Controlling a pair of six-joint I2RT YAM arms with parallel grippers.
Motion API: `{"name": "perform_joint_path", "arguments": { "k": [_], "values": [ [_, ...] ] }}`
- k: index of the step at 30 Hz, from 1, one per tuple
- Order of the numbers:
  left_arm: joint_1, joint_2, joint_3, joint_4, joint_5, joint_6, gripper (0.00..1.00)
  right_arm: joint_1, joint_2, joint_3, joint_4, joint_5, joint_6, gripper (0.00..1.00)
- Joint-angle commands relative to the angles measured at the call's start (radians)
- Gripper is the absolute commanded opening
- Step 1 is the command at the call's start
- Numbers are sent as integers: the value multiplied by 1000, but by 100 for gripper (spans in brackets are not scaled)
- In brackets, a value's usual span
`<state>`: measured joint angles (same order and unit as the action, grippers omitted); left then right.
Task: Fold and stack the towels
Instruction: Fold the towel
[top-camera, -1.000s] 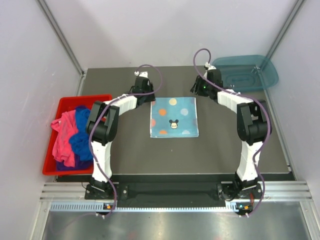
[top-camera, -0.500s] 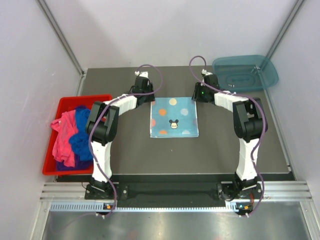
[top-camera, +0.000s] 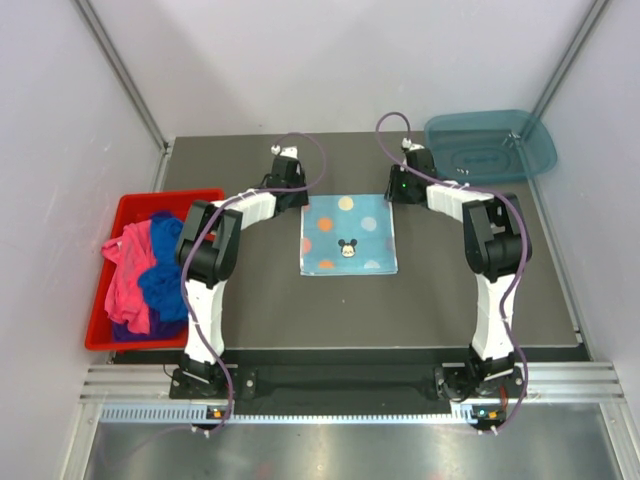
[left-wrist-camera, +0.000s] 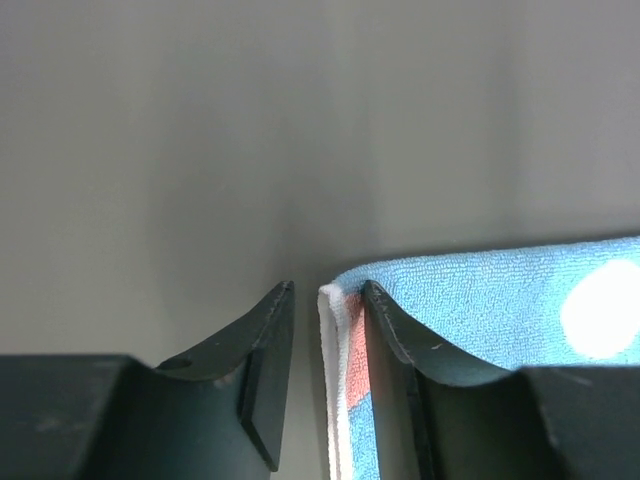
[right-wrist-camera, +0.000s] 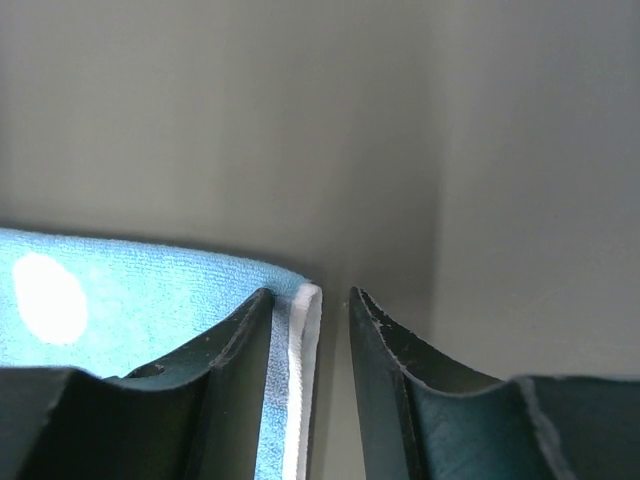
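A light blue towel (top-camera: 348, 235) with coloured dots and a cartoon mouse lies flat in the middle of the table. My left gripper (top-camera: 301, 196) is down at its far left corner, open. In the left wrist view the towel's white hem (left-wrist-camera: 330, 320) stands up between the jaws of the left gripper (left-wrist-camera: 328, 290), and one finger rests on the blue cloth (left-wrist-camera: 500, 300). My right gripper (top-camera: 393, 194) is at the far right corner, also open. In its wrist view the right gripper (right-wrist-camera: 310, 295) straddles the white hem (right-wrist-camera: 306, 330) of the cloth (right-wrist-camera: 130, 290) with a gap beside it.
A red bin (top-camera: 120, 205) at the left table edge holds a pink towel (top-camera: 125, 275), a royal blue towel (top-camera: 163, 275) and a purple towel (top-camera: 130, 328) in a heap. A teal tray (top-camera: 490, 145) lies at the far right corner. Grey walls enclose the table.
The right gripper has moved down to the towel's far right corner. The left gripper stayed at its corner and its jaws have narrowed.
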<state>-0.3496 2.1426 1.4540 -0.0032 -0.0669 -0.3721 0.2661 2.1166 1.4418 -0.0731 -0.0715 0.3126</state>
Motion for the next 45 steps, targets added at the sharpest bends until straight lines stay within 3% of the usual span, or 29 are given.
{"name": "perform_joint_path", "arguments": {
  "k": [1, 13, 22, 26, 36, 45],
  "values": [
    [1, 14, 26, 6, -22, -7, 38, 19, 20, 34, -8, 21, -21, 37],
    [1, 34, 22, 8, 15, -34, 26, 22, 22, 29, -5, 18, -26, 24],
    [1, 25, -3, 49, 16, -76, 0, 22, 19, 32, 4, 9, -29, 9],
    [1, 11, -6, 86, -17, -91, 0, 22, 5, 29, 22, 19, -32, 1],
    [1, -53, -26, 264, -54, -79, 0, 21, -66, 28, 167, 50, -40, 0],
    [1, -145, -124, 365, -27, -91, 0, 18, -213, -158, 340, 59, -37, 0]
  ]
}}
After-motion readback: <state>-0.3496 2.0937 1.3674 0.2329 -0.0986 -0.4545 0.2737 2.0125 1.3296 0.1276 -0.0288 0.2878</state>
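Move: The folded towel's two far corners already sit between the open fingertips: the far left corner is right at the left hand point, about 1 cm lower, and the far right corner is placed likewise at the right hand. From the left hand the mouse face print is about 9 cm right and 10 cm back. From the right hand a white dot lies some 5 cm left and 5 cm back, and the teal basket about 21 cm right and 12 cm farther out. The towel's far corners are pinched as both grippers close fully, staying almost in place near the table; then both hands carry the far edge up together, about 4 cm, going forward some 2 cm early in the lift and easing back slightly at the end. The fingers tip upward by roughly 10 degrees and keep their hold. ##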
